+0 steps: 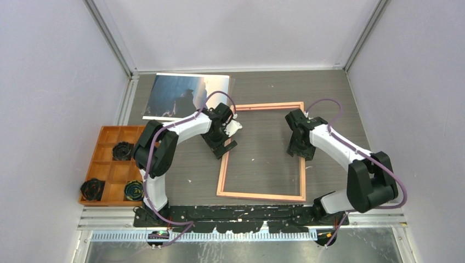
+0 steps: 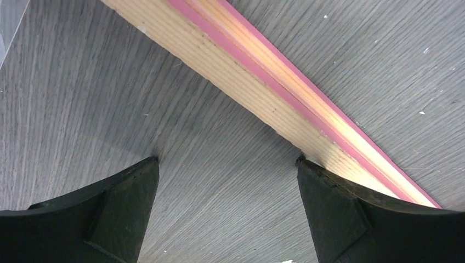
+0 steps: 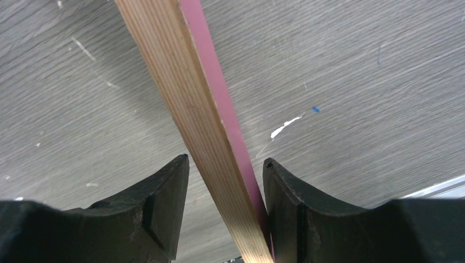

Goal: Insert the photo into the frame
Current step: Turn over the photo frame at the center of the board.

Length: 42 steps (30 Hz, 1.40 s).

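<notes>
The frame (image 1: 262, 195) lies flat mid-table, a thin pink rectangle with bare table inside it. The photo (image 1: 181, 96), showing blue sea and dark mountains, lies picture-up at the back left, apart from the frame. My left gripper (image 1: 224, 143) hangs low over the frame's left bar near its far corner. In the left wrist view it (image 2: 227, 159) is open wide, one fingertip (image 2: 312, 172) at the edge of the bar (image 2: 263, 82). My right gripper (image 1: 300, 148) straddles the right bar (image 3: 192, 109). It (image 3: 226, 159) is open, the bar against one finger and a gap at the other.
An orange compartment tray (image 1: 104, 139) with black coiled items stands at the left edge of the table. Grey walls close in the left, right and back. A metal rail runs along the near edge by the arm bases.
</notes>
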Each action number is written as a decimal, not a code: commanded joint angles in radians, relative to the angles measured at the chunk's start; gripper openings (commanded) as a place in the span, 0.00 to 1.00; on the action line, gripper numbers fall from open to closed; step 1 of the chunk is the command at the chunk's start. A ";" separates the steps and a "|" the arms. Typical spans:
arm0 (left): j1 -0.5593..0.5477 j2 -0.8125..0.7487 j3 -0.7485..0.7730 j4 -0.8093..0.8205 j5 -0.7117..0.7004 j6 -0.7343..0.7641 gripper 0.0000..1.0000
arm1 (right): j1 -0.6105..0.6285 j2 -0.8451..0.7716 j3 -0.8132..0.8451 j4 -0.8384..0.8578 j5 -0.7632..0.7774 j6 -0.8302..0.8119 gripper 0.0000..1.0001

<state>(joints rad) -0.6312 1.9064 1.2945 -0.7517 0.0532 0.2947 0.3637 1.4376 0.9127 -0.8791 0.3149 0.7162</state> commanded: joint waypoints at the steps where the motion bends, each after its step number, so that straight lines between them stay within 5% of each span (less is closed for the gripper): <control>1: -0.040 0.044 -0.013 0.084 0.058 0.004 1.00 | -0.002 0.048 0.054 0.109 0.040 0.034 0.57; 8: -0.048 0.061 0.003 0.090 0.065 0.002 1.00 | -0.029 0.122 0.052 0.128 0.078 0.040 0.57; 20: -0.050 0.080 0.025 0.053 0.091 0.008 1.00 | -0.085 0.168 0.041 0.155 0.072 0.022 0.76; 30: -0.034 0.030 0.133 -0.059 0.282 -0.025 1.00 | -0.084 0.037 0.246 0.050 0.074 0.048 0.80; 36: 0.156 -0.038 0.269 -0.156 0.337 0.000 1.00 | 0.029 0.082 0.407 0.117 -0.030 0.076 0.88; 42: 0.430 0.017 0.477 -0.201 0.065 0.025 1.00 | 0.121 0.354 0.738 0.161 -0.149 0.012 0.90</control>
<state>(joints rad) -0.3542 1.9327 1.6470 -0.8989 0.2909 0.3000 0.4454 1.6367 1.4620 -0.7773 0.2554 0.7628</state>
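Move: The photo frame lies between the hands, wooden back up, its right side still raised. Its middle is about 15 cm right of the left hand and 2 cm back; its left bar is only some 4 cm to that hand's right, against a finger. The right hand has the right bar between its fingers, the frame's middle about 13 cm left and 2 cm ahead. The photo's middle lies roughly 18 cm ahead of the left hand and 10 cm left. Down about 3 cm, with a little forward and right, the right hand sets the held right bar on the board, opens its fingers, then rises some 14 cm while swinging forward and left over the frame. Meanwhile the left hand, fingers wide open, pushes slowly right against the left bar by over 1 cm, then lifts clear, tilting, and ends forward near the photo. ##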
